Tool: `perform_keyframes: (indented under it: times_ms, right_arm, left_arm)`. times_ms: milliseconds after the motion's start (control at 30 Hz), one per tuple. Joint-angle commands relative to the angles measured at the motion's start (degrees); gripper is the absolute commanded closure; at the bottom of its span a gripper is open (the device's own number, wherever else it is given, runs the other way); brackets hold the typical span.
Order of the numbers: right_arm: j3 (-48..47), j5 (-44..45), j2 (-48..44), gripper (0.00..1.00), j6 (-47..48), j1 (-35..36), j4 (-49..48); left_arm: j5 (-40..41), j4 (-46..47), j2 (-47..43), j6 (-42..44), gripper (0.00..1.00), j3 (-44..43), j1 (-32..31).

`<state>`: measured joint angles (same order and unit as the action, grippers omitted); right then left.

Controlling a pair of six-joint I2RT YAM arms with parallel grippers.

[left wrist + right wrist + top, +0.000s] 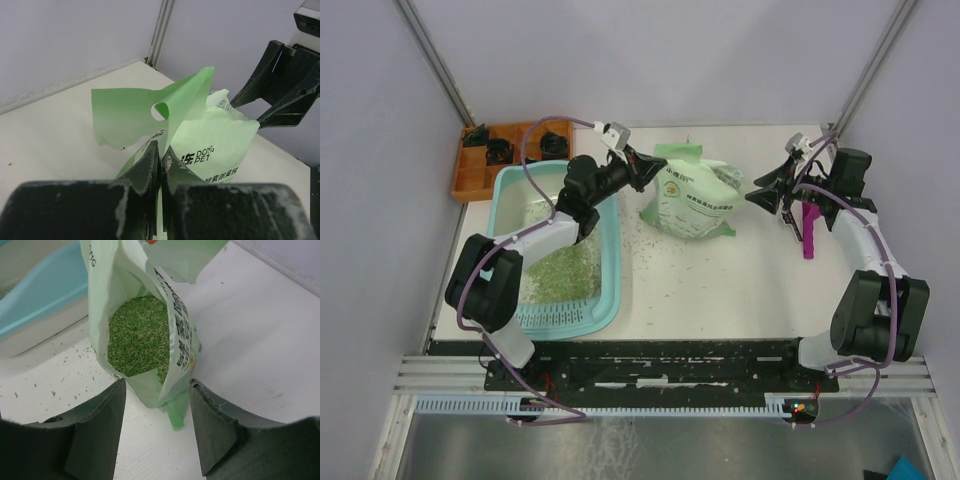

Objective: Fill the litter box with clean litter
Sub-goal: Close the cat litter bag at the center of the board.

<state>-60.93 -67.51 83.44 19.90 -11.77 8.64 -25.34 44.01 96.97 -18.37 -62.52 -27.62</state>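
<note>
The teal litter box [613, 250] sits at the left with a layer of green litter [565, 268] on its floor. To its right the light green bag [695, 200] lies on the table. My left gripper [645, 170] is shut on the bag's top flap [145, 112], pinched between its fingertips [150, 157]. My right gripper [767, 195] stands open at the bag's right end. In the right wrist view the bag's mouth gapes, showing litter [140, 335] inside. The bag's corner [175, 400] lies just in front of the spread fingers [107, 405], touching neither.
An orange compartmented tray [495, 160] holding dark parts stands at the back left. A magenta scoop [809, 232] lies on the table under the right arm. Loose granules [655, 250] are scattered between the box and the bag. Walls close in the back and both sides.
</note>
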Motion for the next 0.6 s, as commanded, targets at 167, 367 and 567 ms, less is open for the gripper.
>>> perform_keyframes:
  times_ms: [167,367,567]
  right_arm:
    - [-1.5,-8.3,0.7,0.38,12.1,3.3,9.0]
    - [-3.1,-8.4,2.2,0.38,22.0,5.3,19.6]
    - [-2.3,-6.3,3.1,0.39,19.5,6.4,14.4]
  left_arm:
    - [6.3,8.4,-6.2,3.9,0.97,1.6,0.4]
    - [7.4,8.4,-6.3,4.4,0.97,2.3,0.5]
    - [6.4,8.2,-5.9,3.7,0.97,1.9,0.7]
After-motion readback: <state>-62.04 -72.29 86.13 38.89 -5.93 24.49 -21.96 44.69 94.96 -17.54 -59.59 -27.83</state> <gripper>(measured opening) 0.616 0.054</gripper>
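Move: The litter bag's loose mouth corner lies about 4 cm to the right hand's left, level fore and aft and some 2 cm below. The bag's middle is about 13 cm left of that hand, straight across and 10 cm lower. On the board, the purple scoop lies some 16 cm to its right and 5 cm back. From the left hand, still holding the bag's top edge, the loose corner is about 18 cm right and 8 cm back. The right hand brings its forward finger up against the inside of the bag's loose mouth corner, fingers staying wide open and not yet closing. It travels left and back about 5 cm, then also sinks nearly 3 cm, turning some 15 degrees counter-clockwise. The left hand keeps its pinch on the bag's top edge. ##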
